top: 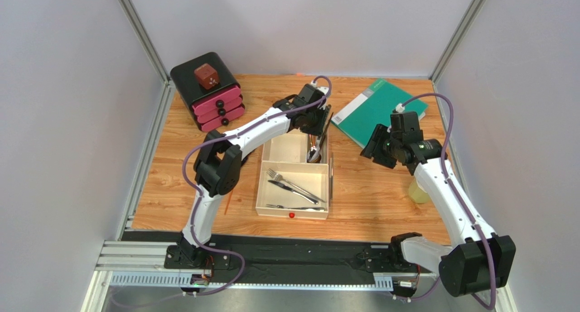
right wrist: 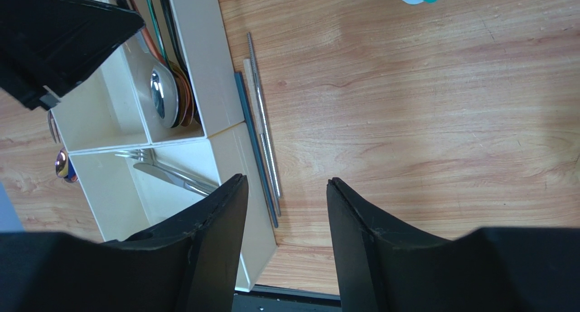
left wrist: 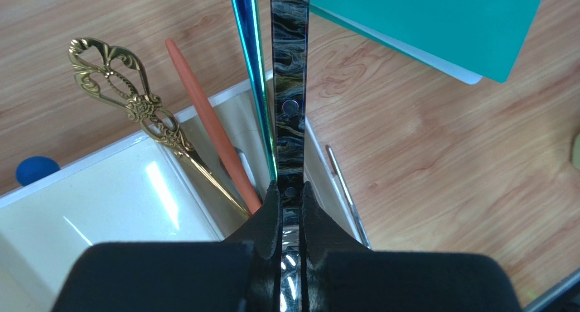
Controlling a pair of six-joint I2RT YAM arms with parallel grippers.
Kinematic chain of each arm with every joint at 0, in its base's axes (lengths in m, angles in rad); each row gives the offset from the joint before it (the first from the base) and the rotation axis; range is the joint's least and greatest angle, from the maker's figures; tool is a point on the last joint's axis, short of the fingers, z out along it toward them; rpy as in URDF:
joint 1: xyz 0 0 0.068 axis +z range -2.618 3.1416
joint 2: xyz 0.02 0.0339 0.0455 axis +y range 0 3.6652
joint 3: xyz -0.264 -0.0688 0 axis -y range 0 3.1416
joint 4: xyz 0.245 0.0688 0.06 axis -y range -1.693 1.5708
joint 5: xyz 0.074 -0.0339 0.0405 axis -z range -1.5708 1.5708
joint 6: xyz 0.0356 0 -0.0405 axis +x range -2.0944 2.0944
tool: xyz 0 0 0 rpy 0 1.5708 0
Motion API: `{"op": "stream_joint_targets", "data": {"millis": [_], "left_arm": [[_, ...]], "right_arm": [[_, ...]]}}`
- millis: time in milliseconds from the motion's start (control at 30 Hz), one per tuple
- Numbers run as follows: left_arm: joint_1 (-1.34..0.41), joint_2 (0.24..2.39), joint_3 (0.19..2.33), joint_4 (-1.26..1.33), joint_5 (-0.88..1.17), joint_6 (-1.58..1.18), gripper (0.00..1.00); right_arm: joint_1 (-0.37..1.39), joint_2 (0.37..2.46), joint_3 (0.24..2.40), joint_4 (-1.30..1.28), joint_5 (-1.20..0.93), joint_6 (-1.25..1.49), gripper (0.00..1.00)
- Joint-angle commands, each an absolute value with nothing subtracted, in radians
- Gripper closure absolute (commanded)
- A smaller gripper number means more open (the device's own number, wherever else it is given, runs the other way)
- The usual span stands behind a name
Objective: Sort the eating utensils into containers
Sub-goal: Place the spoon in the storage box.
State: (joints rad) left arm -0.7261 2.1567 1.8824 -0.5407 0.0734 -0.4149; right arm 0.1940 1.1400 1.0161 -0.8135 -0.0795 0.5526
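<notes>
My left gripper (top: 317,126) is over the far right small compartment of the cream-white tray (top: 293,212). It is shut (left wrist: 291,190) on a utensil with a black marbled handle (left wrist: 290,88). A blue-green utensil (left wrist: 250,81) lies right against that handle. A gold ornate handle (left wrist: 129,94) and an orange handle (left wrist: 212,139) lean out of the same compartment, where spoons (right wrist: 163,94) rest. A fork and a knife (top: 293,186) lie in the large compartment. My right gripper (right wrist: 286,190) hangs open above the table right of the tray, over a silver chopstick (right wrist: 262,115) and a dark one (right wrist: 255,142).
A black box with pink drawers (top: 207,91) stands at the back left. A green book (top: 378,111) lies at the back right, a pale yellow cup (top: 416,192) beside my right arm. A thin orange stick (top: 229,205) lies left of the tray.
</notes>
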Motion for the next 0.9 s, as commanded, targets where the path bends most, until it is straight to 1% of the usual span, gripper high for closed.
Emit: {"op": "stream_joint_targets", "data": {"millis": [0,133,300,600,700,733,767,867], "left_arm": [[-0.724,2.166,1.915,-0.517,0.063,-0.422,1.0],[-0.727,2.154,1.881,-0.52,0.057,-0.42,1.0],[-0.727,2.154,1.887,-0.54,0.097,-0.414,1.0],[-0.729,2.131,1.878,-0.548,0.087,-0.39,0.92],[-0.729,2.122,1.876,-0.552,0.089,-0.387,0.87],[-0.729,2.114,1.875,-0.552,0.089,-0.387,0.81],[-0.729,2.111,1.875,-0.558,0.084,-0.388,0.78],[-0.729,2.089,1.881,-0.563,0.083,-0.385,0.76]], "right_arm": [[0.184,1.101,1.022,-0.815,-0.084,0.543,0.49],[0.183,1.114,1.017,-0.805,-0.097,0.549,0.49],[0.183,1.124,1.014,-0.79,-0.107,0.555,0.49],[0.183,1.132,1.006,-0.781,-0.114,0.561,0.49],[0.183,1.141,1.011,-0.779,-0.115,0.564,0.49],[0.183,1.143,1.012,-0.778,-0.115,0.566,0.49],[0.184,1.146,1.012,-0.776,-0.117,0.568,0.49],[0.183,1.157,1.011,-0.772,-0.118,0.577,0.49]]}}
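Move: My left hand holds the silver spoon by its handle, bowl down, just over the narrow compartment of the storage box. The compartment's middle is about 7 cm below and 2 cm back. The empty large compartment lies some 11 cm to the left and 2 cm back; the fork and knives are about 14 cm back and 8 cm left. From my right hand the narrow compartment is roughly 8 cm ahead, 16 cm left and 12 cm below. I lower my left hand nearly 2 cm straight down with the spoon, its bowl going down into the narrow compartment beside the other spoons, then hold the hand there, the wrist all but unchanged. Only towards the end do I part my fingers, to about a quarter of their opening, to let the handle go. ##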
